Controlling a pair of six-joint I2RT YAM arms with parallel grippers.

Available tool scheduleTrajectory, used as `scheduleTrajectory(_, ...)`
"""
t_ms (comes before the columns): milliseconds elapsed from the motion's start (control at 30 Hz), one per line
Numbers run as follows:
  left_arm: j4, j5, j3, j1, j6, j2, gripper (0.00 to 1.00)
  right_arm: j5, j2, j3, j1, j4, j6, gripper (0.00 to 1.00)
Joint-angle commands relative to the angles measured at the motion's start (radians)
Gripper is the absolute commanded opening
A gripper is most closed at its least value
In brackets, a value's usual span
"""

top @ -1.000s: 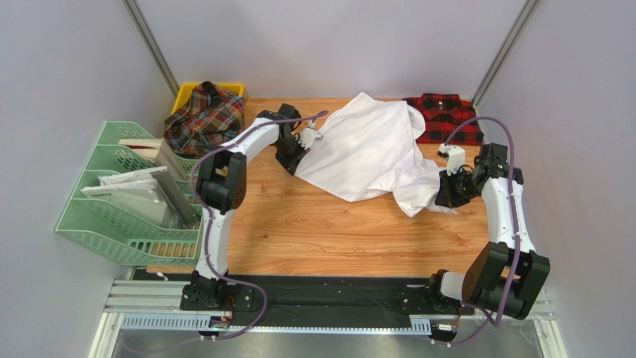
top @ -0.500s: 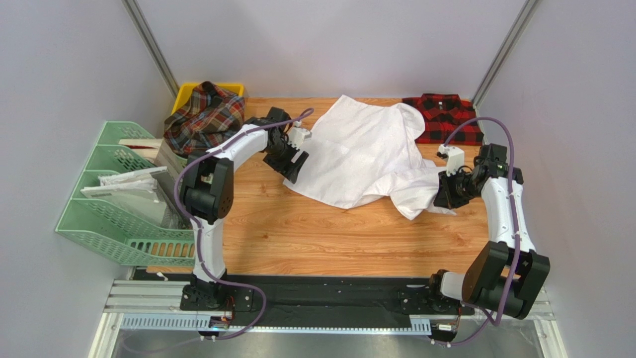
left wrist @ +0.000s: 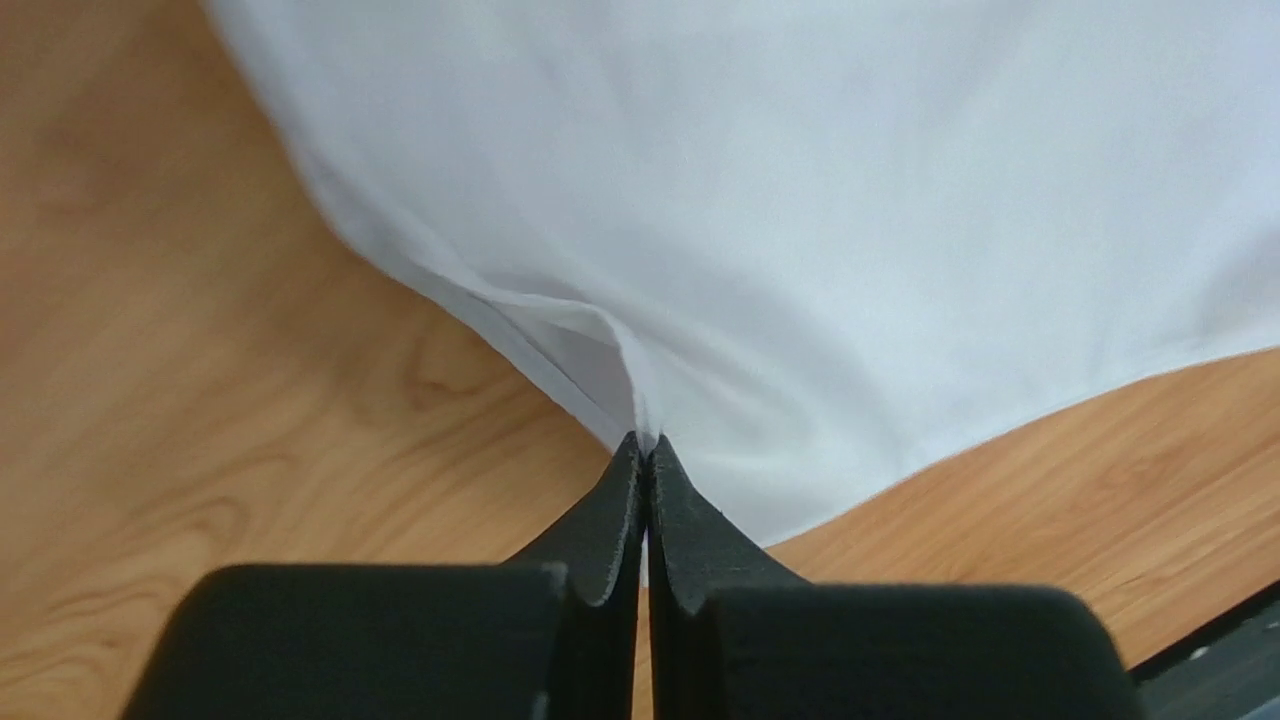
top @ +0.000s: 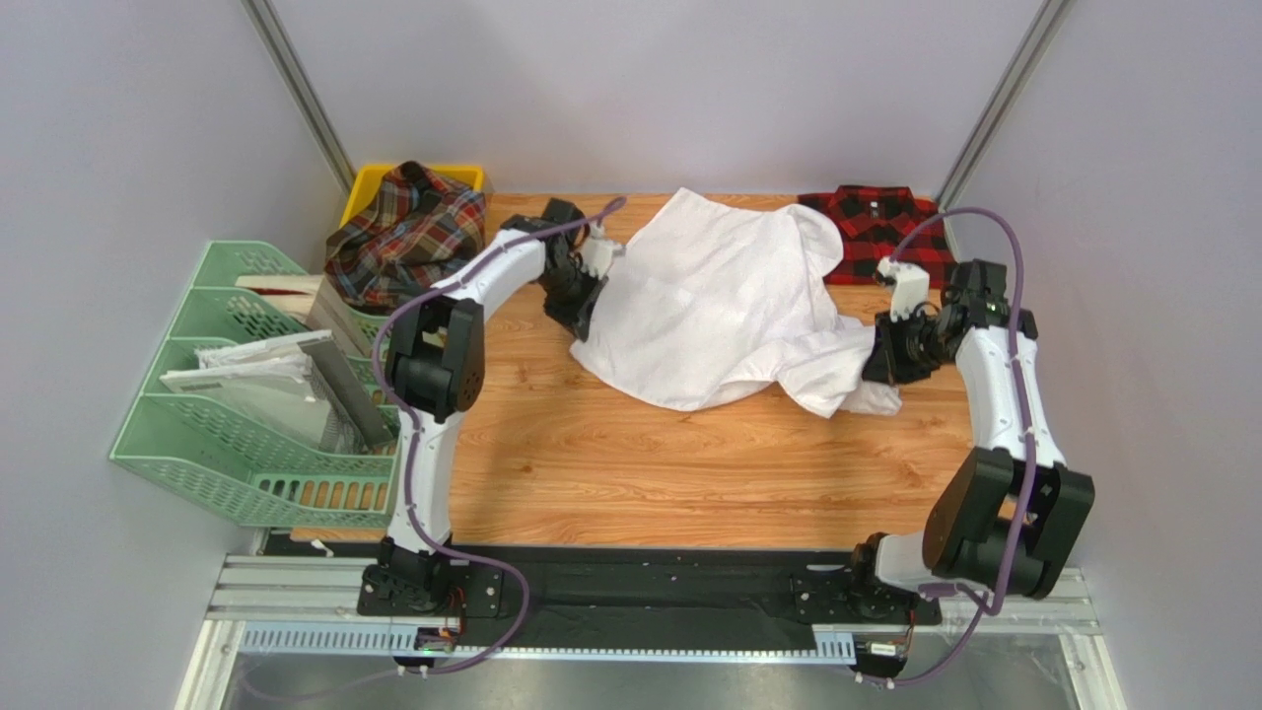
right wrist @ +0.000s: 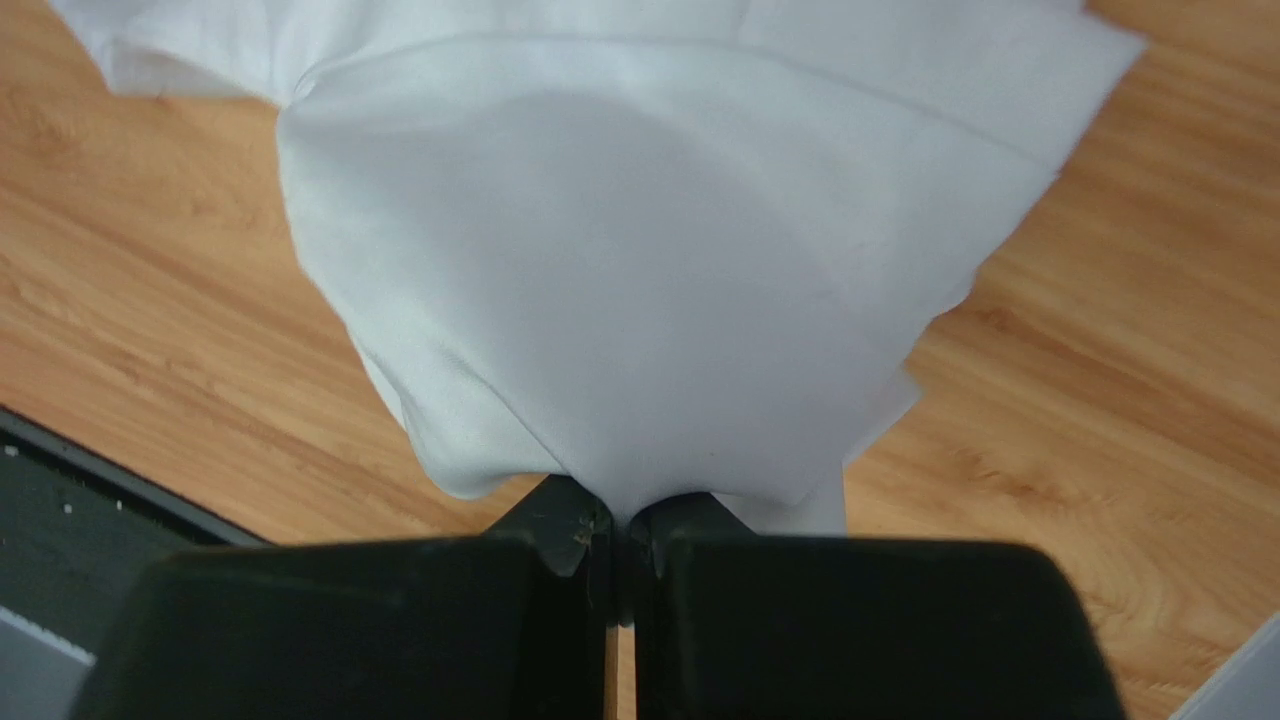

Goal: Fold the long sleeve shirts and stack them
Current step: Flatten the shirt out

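The large white shirt [top: 719, 303] lies spread and rumpled across the back middle of the wooden table. My left gripper [top: 581, 301] is shut on the shirt's left edge; in the left wrist view the white cloth [left wrist: 842, 210] is pinched at the left gripper's [left wrist: 646, 446] tips. My right gripper [top: 885, 355] is shut on the shirt's right end, where the white cloth [right wrist: 646, 300] bunches into the right gripper's [right wrist: 619, 518] closed tips. The red-and-black checked shirt [top: 886, 232] lies folded at the back right corner. The dark tartan shirt [top: 408, 234] is heaped in a yellow bin [top: 366, 182].
A green mesh file rack [top: 222, 392] with papers stands at the left, on the table [top: 667, 459]. Metal frame posts rise at the back left and back right. Grey walls close in on both sides.
The left gripper opened and shut on the shirt's left edge again. The right gripper moved back and slightly up, dragging the shirt's right end with it.
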State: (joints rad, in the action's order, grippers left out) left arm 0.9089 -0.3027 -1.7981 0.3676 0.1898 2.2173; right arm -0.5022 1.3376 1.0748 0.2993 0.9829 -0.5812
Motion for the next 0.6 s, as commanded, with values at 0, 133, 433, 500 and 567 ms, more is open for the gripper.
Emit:
scheduleTrajectory(0,-0.022,-0.167,-0.39,-0.16,-0.117,0.002,0.0,0.069,0.185,0.283,-0.054,-0.315,0.208,0.0)
scheduleTrajectory(133,-0.158,-0.168,-0.566,-0.235,-0.119,-0.108,0.0,0.065,0.377,0.806,-0.046,-0.279,0.377,0.0)
scheduleTrajectory(433,-0.354,-0.285,-0.001,-0.361,-0.075,-0.643,0.0,-0.196,0.007,0.642,0.038,-0.244,0.276,0.0)
scheduleTrajectory(500,-0.329,-0.305,0.236,-0.361,-0.026,-0.746,0.0,-0.193,-0.132,0.458,0.034,-0.19,0.174,0.0)
scheduleTrajectory(567,-0.317,-0.315,0.438,-0.361,0.044,-0.83,0.0,-0.177,-0.187,0.254,0.032,-0.101,0.04,0.0)
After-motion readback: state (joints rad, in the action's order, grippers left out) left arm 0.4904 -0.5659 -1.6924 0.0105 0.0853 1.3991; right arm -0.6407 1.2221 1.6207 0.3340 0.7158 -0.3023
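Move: The white shirt is already pinched at both ends. Its middle lies about 17 cm to the left hand's right, 5 cm farther out and about 1 cm lower; from the raised right hand it is some 20 cm left, 15 cm ahead and 9 cm down. The heaped plaid shirt is roughly 22 cm left of the left hand, 14 cm ahead and 5 cm up; the folded red shirt lies some 26 cm straight ahead of the right hand, 9 cm down. The white shirt, kept pinched by both shut grippers, is swung quickly up and outward. Both hands first sweep forward as they rise, then draw back while still climbing, ending with a slight dip: left about 40 cm up and 10 cm leftward, right nearly 30 cm up and finally 8 cm forward. The fingers tip up from pointing down towards pointing ahead, by roughly 50 to 60 degrees. ##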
